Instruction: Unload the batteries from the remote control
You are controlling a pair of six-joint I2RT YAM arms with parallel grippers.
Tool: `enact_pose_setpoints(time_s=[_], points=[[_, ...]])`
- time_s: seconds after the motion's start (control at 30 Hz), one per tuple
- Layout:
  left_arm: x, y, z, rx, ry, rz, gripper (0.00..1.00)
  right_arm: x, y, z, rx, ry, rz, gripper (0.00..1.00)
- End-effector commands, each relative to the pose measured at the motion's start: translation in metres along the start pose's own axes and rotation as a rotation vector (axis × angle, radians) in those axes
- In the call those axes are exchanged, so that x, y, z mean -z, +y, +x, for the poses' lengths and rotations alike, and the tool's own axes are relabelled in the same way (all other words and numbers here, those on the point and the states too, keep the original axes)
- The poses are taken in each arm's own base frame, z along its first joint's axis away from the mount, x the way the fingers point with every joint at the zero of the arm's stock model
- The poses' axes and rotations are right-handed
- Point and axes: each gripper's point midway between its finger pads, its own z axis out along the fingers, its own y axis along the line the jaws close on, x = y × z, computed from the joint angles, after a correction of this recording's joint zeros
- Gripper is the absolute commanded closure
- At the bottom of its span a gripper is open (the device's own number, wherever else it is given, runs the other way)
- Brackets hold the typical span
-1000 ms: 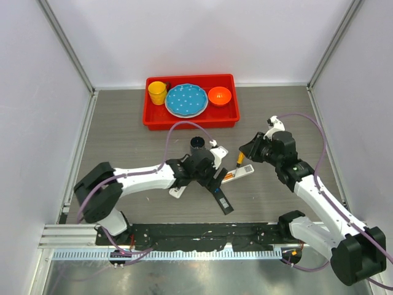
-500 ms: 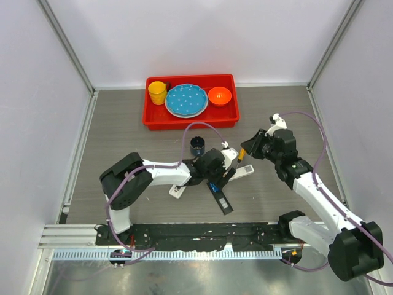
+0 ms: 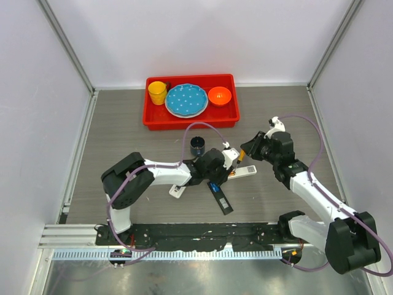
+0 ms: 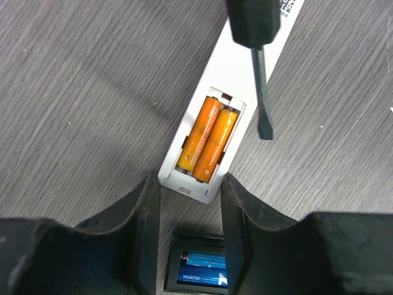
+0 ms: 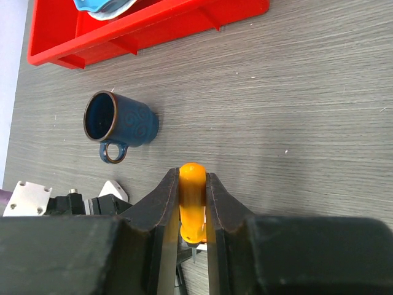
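Observation:
A white remote (image 4: 245, 80) lies face down with its battery bay open, holding two orange batteries (image 4: 209, 141); it also shows in the top view (image 3: 244, 171). My left gripper (image 4: 187, 184) is open, its jaws on either side of the remote's near end. Below them a black remote (image 4: 199, 265) holds blue batteries (image 4: 202, 275). My right gripper (image 5: 192, 184) is shut on an orange-handled screwdriver (image 5: 192, 196). The screwdriver's blade (image 4: 263, 104) hovers just right of the orange batteries. In the top view the left gripper (image 3: 229, 167) and the right gripper (image 3: 247, 152) are close together.
A dark blue mug (image 3: 198, 145) stands just behind the left gripper, also in the right wrist view (image 5: 120, 123). A red tray (image 3: 190, 120) at the back holds a yellow cup, blue plate and orange bowl. The black remote (image 3: 221, 196) and another white remote (image 3: 177, 192) lie near the left arm.
My left gripper has moved right, from over the black remote to the white remote's end. My right gripper with the screwdriver has shifted slightly closer to the remote.

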Motion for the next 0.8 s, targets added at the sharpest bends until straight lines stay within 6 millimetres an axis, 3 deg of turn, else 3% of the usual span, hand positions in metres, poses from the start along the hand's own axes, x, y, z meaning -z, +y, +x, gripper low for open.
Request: enact_pose_setpoints(time_s=[0.0,0.07,0.17,0.3,0.77], points=[[0.008,-0.023,0.0,0.017,-0.011,0.083,0.66,-0.003,0.01,-0.018,0.001,-0.072,-0.046,0.99],[0.009,-0.03,0.002,0.011,-0.008,0.091,0.61,-0.004,0.008,-0.017,0.002,-0.074,-0.04,0.99],[0.008,-0.031,0.003,0.01,-0.005,0.083,0.46,-0.004,0.006,-0.016,0.004,-0.073,-0.032,0.99],[0.004,-0.02,0.002,-0.01,-0.008,0.026,0.27,-0.002,0.004,-0.017,0.012,-0.081,-0.02,0.99],[-0.015,-0.01,-0.003,-0.06,0.002,-0.021,0.25,-0.002,-0.004,-0.013,0.018,-0.079,0.01,0.99]])
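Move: The left fingers still pinch the battery end of the white remote. Its orange batteries lie roughly 3 cm to their right, 1 cm ahead and just below. The screwdriver tip hangs about 4 cm right, level fore and aft, and 2 cm up. The black remote's middle is some 7 cm back and 3 cm left. From the right hand, the batteries are about 6 cm back, 1 cm left and 12 cm down. Draw the left gripper back towards the robot about 1.5 cm, easing right and taking the pinched battery end of the white remote along at first. Open the fingers to let go of its sides, then slide low, forward and right, about 1.5 cm along the remote. Keep the right hand's grip on the screwdriver, nearly still, sinking barely half a centimetre. ##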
